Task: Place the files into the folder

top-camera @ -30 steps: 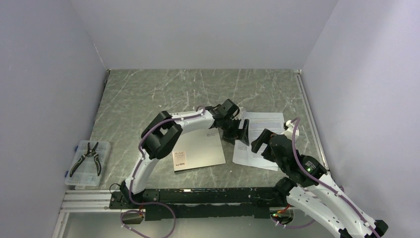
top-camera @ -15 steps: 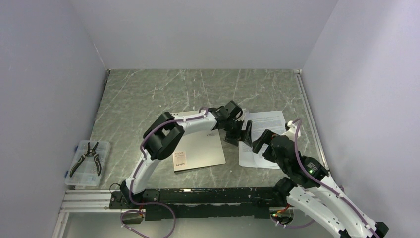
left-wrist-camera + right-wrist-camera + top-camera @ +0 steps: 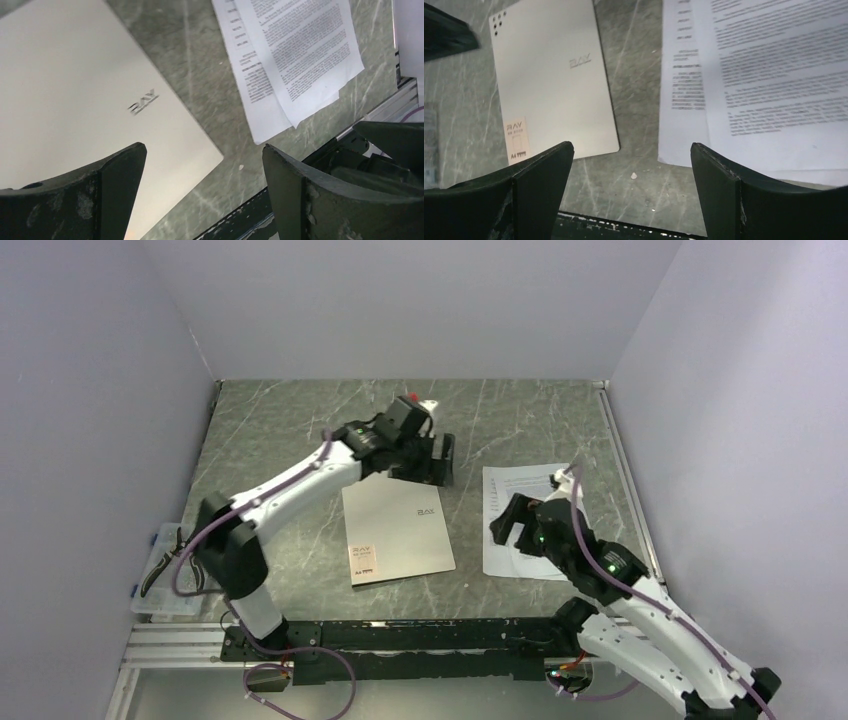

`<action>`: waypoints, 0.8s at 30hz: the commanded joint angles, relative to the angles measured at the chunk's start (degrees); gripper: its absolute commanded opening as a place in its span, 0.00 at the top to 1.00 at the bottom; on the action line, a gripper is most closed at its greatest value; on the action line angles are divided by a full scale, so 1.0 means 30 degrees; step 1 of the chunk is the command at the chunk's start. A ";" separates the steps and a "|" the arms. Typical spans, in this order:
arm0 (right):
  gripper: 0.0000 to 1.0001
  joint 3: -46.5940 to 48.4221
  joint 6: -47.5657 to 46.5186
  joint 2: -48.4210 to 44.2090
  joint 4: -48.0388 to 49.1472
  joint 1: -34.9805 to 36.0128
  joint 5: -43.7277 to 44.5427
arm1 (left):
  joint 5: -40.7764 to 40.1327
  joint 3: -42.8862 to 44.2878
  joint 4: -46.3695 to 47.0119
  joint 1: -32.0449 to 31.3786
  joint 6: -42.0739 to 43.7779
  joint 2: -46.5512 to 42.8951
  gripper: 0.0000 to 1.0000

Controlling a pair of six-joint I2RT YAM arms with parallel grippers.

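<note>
The folder (image 3: 398,532) lies shut on the marble table, silver cover up, with a corner label near its front left. To its right lie the files (image 3: 525,522), white printed sheets stacked a little askew. My left gripper (image 3: 441,462) hangs open above the folder's far right corner and holds nothing. My right gripper (image 3: 503,530) hovers open over the files' left edge. In the left wrist view the folder (image 3: 75,90) and files (image 3: 295,55) lie beyond the open gripper (image 3: 202,150). Between the right gripper's (image 3: 631,147) fingers shows bare table, flanked by folder (image 3: 549,75) and files (image 3: 764,75).
A clear plastic box with pliers (image 3: 177,568) sits at the table's left front edge. A black and aluminium rail (image 3: 400,632) runs along the near edge. Grey walls close in the left, back and right sides.
My left arm has swung out of the gap between folder and files, back and to the left, past the folder's far edge. The files now lie straighter and slightly further right. The right gripper shifted slightly left.
</note>
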 commanded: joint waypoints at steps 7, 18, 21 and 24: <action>0.10 0.0558 -0.3062 0.6192 0.6122 0.0008 -0.5942 | -0.1303 -0.6437 -0.1511 0.4233 0.0074 -0.5983 0.07; 0.07 0.1379 -0.3113 1.1966 0.9954 0.0037 -0.8985 | 0.2092 -1.2305 0.1418 0.7914 -0.1722 -0.8045 0.07; 0.06 0.1600 -0.3000 1.3463 1.0750 0.0036 -0.9375 | 0.2944 -1.3306 0.2279 0.8403 -0.2210 -0.8023 0.07; 0.05 0.1890 -0.3013 1.4573 1.1234 0.0008 -0.9289 | 0.3801 -1.3938 0.3150 0.8607 -0.2525 -0.7780 0.07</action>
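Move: Above the far right part of the folder, the left hand has its middle some 8 cm to the left, 4 cm back and 14 cm below, and its left edge about 20 cm to the left. The files lie about 21 cm to this hand's right and 4 cm back. From the right hand, the folder's middle is roughly 24 cm left, 7 cm ahead and 13 cm down, its right edge about 14 cm left; the files are some 5 cm right and 7 cm ahead. Swinging back over the folder, the left hand travels about 20 cm left to its left edge, rising briefly, then sinking to end 10 cm lower and slightly nearer the base. Meanwhile the right hand leaves the files and goes some 13 cm left and 8 cm down towards the folder's right edge. Both turn about 25 degrees counter-clockwise and tip farther down, fingers staying wide open, with no touch visible. ##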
